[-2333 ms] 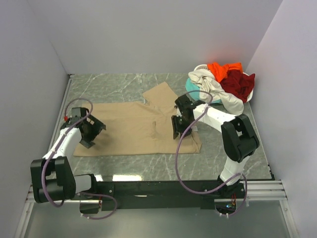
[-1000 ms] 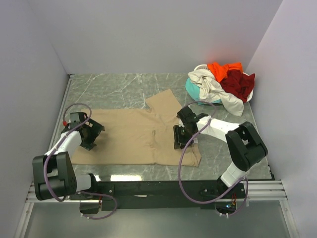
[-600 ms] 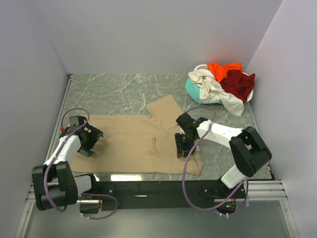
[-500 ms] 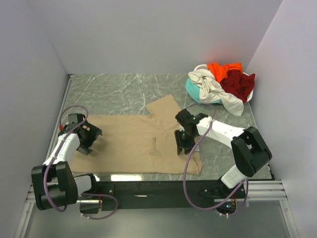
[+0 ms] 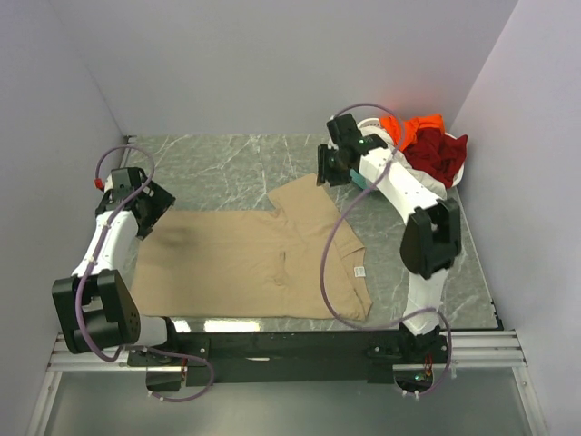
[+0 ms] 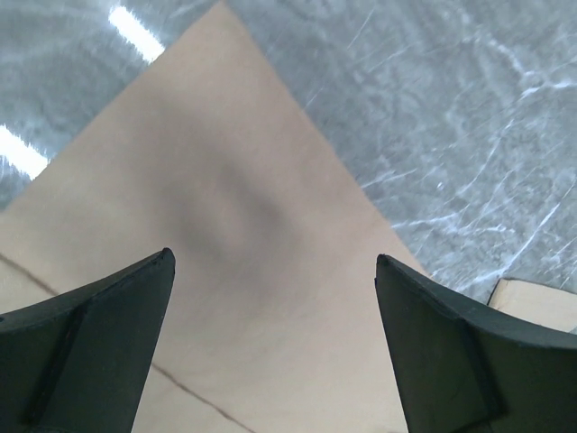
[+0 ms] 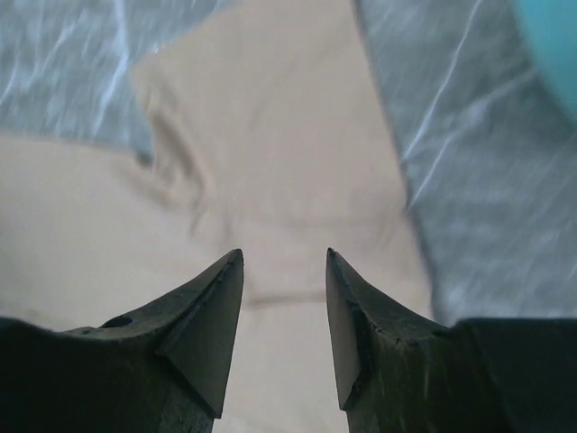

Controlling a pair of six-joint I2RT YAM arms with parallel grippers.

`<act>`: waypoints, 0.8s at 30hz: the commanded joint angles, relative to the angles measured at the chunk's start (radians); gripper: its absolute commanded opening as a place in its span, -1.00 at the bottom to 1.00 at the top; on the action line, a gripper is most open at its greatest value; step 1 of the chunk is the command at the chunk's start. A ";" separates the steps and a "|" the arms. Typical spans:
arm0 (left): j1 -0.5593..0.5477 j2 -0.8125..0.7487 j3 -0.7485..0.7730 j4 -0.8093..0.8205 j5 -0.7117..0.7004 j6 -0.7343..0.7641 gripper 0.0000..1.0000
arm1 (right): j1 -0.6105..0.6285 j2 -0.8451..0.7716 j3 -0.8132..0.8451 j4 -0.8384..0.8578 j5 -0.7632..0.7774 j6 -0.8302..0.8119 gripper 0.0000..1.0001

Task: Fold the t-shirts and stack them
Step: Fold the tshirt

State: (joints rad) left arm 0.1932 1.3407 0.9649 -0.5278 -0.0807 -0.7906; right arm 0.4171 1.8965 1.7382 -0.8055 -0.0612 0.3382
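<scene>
The large tan t-shirt (image 5: 254, 259) lies spread flat on the marble table, one sleeve (image 5: 304, 195) pointing to the back. It fills much of the left wrist view (image 6: 234, 271) and the right wrist view (image 7: 270, 180). My left gripper (image 5: 141, 207) is open and empty, raised over the shirt's far left corner. My right gripper (image 5: 331, 168) is open and empty, raised just behind the sleeve. The cream-white (image 5: 399, 168), bright orange (image 5: 408, 127) and dark red (image 5: 440, 154) shirts lie heaped at the back right, partly hidden by my right arm. A teal edge (image 7: 550, 36) shows in the right wrist view.
The shirt heap rests in a white basket (image 5: 368, 123) by the right wall. Grey walls close in the table on the left, back and right. Bare marble (image 5: 218, 163) lies behind the tan shirt. A white label (image 5: 359, 271) shows near the shirt's collar.
Both grippers have let go of the tan shirt and risen away toward the back: the left up the left edge, the right from the shirt's right side to behind the sleeve. The shirt lies flatter.
</scene>
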 commanded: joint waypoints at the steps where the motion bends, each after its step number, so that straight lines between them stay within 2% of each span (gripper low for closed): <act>1: 0.003 0.023 0.072 0.045 -0.030 0.071 0.99 | -0.023 0.143 0.160 0.097 0.060 -0.036 -0.03; 5: 0.005 0.051 0.089 0.068 -0.016 0.085 0.99 | -0.031 0.333 0.337 0.138 0.060 -0.059 -0.03; 10: 0.003 0.092 0.104 0.069 -0.010 0.100 0.99 | -0.032 0.452 0.490 0.186 0.106 -0.073 -0.03; 14: 0.003 0.118 0.126 0.057 -0.010 0.111 0.99 | -0.035 0.512 0.534 0.203 0.141 -0.082 -0.01; 24: 0.003 0.161 0.153 0.046 -0.004 0.113 0.99 | -0.037 0.562 0.497 0.207 0.139 -0.087 0.00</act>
State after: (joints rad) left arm 0.1932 1.4963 1.0775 -0.4839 -0.0864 -0.6941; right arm 0.3832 2.4454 2.2246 -0.6285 0.0608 0.2630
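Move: The sleeve tip lies about 17 cm ahead of the right hand, 2 cm left and some 15 cm below. The laundry basket's middle is likewise 17 cm ahead but 22 cm to the right; the shirt's white tag is about 13 cm back and 8 cm right. For the left hand, the shirt's far left corner is roughly 9 cm ahead, 7 cm left and 11 cm below, its near left corner 17 cm back and 7 cm left. Swing the right gripper quickly forward about 15 cm, sinking some 8 cm as it goes, to come over the sleeve tip beside the basket; keep its fingers half open and let them tip forward-up about 10 degrees. Ease the wide-open left gripper 3 to 4 cm forward towards the shirt's far left corner, staying clear above the cloth. ##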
